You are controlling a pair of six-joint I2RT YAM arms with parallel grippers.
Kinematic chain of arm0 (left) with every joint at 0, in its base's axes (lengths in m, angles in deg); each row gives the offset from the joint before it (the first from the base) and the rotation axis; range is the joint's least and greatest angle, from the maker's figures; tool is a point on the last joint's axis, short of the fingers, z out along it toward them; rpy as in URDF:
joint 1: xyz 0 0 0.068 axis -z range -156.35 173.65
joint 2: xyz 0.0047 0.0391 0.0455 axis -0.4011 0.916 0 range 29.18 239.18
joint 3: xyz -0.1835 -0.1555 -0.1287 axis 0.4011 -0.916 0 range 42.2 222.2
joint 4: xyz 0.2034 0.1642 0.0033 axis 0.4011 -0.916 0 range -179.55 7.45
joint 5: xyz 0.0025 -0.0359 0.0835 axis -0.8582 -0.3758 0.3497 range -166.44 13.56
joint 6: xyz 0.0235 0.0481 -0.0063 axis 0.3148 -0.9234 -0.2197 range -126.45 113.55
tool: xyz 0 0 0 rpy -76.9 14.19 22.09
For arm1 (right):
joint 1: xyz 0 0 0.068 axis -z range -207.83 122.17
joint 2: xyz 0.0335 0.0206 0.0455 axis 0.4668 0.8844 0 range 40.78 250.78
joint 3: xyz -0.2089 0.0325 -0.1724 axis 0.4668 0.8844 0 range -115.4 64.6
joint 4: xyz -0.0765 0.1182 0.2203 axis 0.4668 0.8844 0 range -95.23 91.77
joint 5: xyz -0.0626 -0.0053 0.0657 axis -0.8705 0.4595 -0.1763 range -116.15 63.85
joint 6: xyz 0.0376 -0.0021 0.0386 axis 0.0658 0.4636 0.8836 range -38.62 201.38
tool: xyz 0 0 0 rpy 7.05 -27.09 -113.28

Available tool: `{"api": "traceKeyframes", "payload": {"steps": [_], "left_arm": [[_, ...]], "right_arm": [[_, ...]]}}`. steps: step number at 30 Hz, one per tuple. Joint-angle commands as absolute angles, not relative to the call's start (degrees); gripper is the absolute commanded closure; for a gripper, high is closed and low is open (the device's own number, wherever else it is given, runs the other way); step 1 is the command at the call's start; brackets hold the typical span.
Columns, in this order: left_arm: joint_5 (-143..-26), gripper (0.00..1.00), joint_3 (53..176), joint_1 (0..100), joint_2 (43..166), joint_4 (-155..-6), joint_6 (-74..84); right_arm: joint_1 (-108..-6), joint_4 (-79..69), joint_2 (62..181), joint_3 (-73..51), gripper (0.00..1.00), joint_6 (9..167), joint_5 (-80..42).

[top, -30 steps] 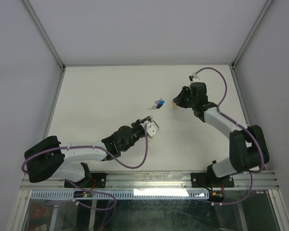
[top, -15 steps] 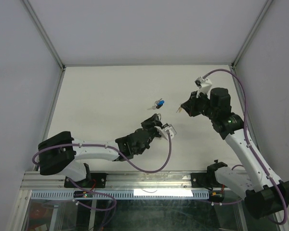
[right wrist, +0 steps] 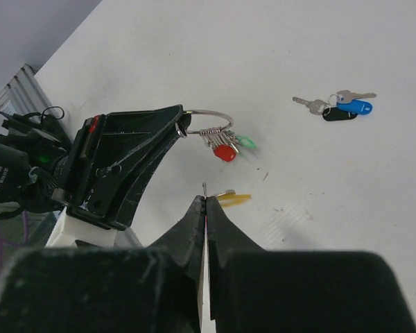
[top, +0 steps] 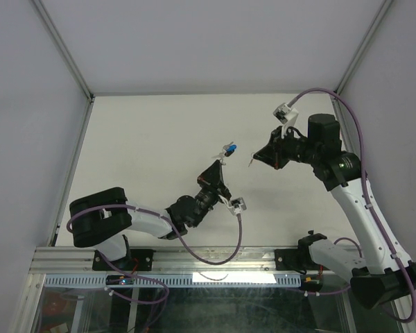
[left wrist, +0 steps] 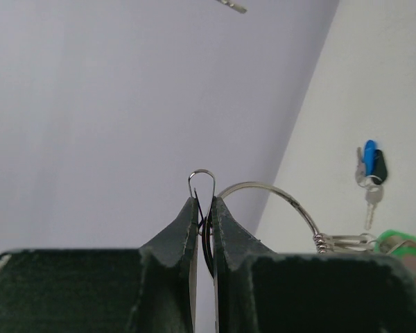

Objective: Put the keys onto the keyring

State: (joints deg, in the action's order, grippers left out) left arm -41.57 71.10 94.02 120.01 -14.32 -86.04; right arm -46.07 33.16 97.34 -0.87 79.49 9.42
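My left gripper (top: 218,168) is lifted above the table middle, shut on the thin silver keyring (left wrist: 277,193); its jaws (left wrist: 203,201) pinch the wire. Green-headed (left wrist: 395,242) and red-headed keys hang from the ring. In the right wrist view the keyring (right wrist: 206,113) sticks out of the left gripper with the red head (right wrist: 224,152) below it. My right gripper (top: 258,157) hovers just right of it, jaws (right wrist: 205,200) shut on the yellow key (right wrist: 233,200). The blue key (top: 231,148) lies on the table with a dark-headed one and silver keys (right wrist: 341,107).
The white table (top: 145,139) is bounded by grey walls and a metal frame post (top: 62,48) at the left and right. The left arm's cable (top: 237,222) loops near the front edge.
Both arms rose off the table. My left gripper rose a little and turned with the keyring; my right gripper lifted the yellow key and turned toward the ring.
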Motion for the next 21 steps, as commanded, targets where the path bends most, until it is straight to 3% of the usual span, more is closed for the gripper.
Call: {"api": "traceKeyframes", "payload": {"steps": [1, 12, 21], "left_arm": [[-45.30, 1.00, 70.40, 92.77, 122.23, 5.41, -99.27], [-48.87, 1.00, 67.09, 91.91, 119.98, 2.41, -107.29], [-48.28, 1.00, 66.73, 91.98, 119.69, -0.16, -110.17]], "right_arm": [[-46.29, 37.65, 99.96, -6.03, 1.00, 80.36, 14.46], [-58.14, 39.09, 106.06, -10.67, 1.00, 85.02, 3.57], [-62.41, 37.59, 109.76, -12.18, 1.00, 88.79, 1.73]]}}
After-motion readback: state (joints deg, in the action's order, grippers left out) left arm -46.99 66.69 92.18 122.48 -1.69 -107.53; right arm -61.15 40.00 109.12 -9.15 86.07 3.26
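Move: The keyring end in the left fingertips lies about 11 cm to the right hand's left, 3 cm ahead and some 8 cm below. The keys already on it hang 5 cm lower and 3 cm farther out than that end. The loose blue-tagged keys lie on the table, about 19 cm ahead of the right hand, 7 cm left, 28 cm down. From the left hand, the yellow-tagged key is about 10 cm right, 3 cm back, 7 cm up. Carry the yellow-tagged key, still pinched in the shut right fingers, about 6 cm to the left towards the keyring end in the left fingertips, easing back and down some 2 cm each and tipping the fingers down by roughly 15 degrees. Meanwhile keep the left grip on the ring, lift it about 2 cm and tilt that wrist some 20 degrees, fingertips rising. ##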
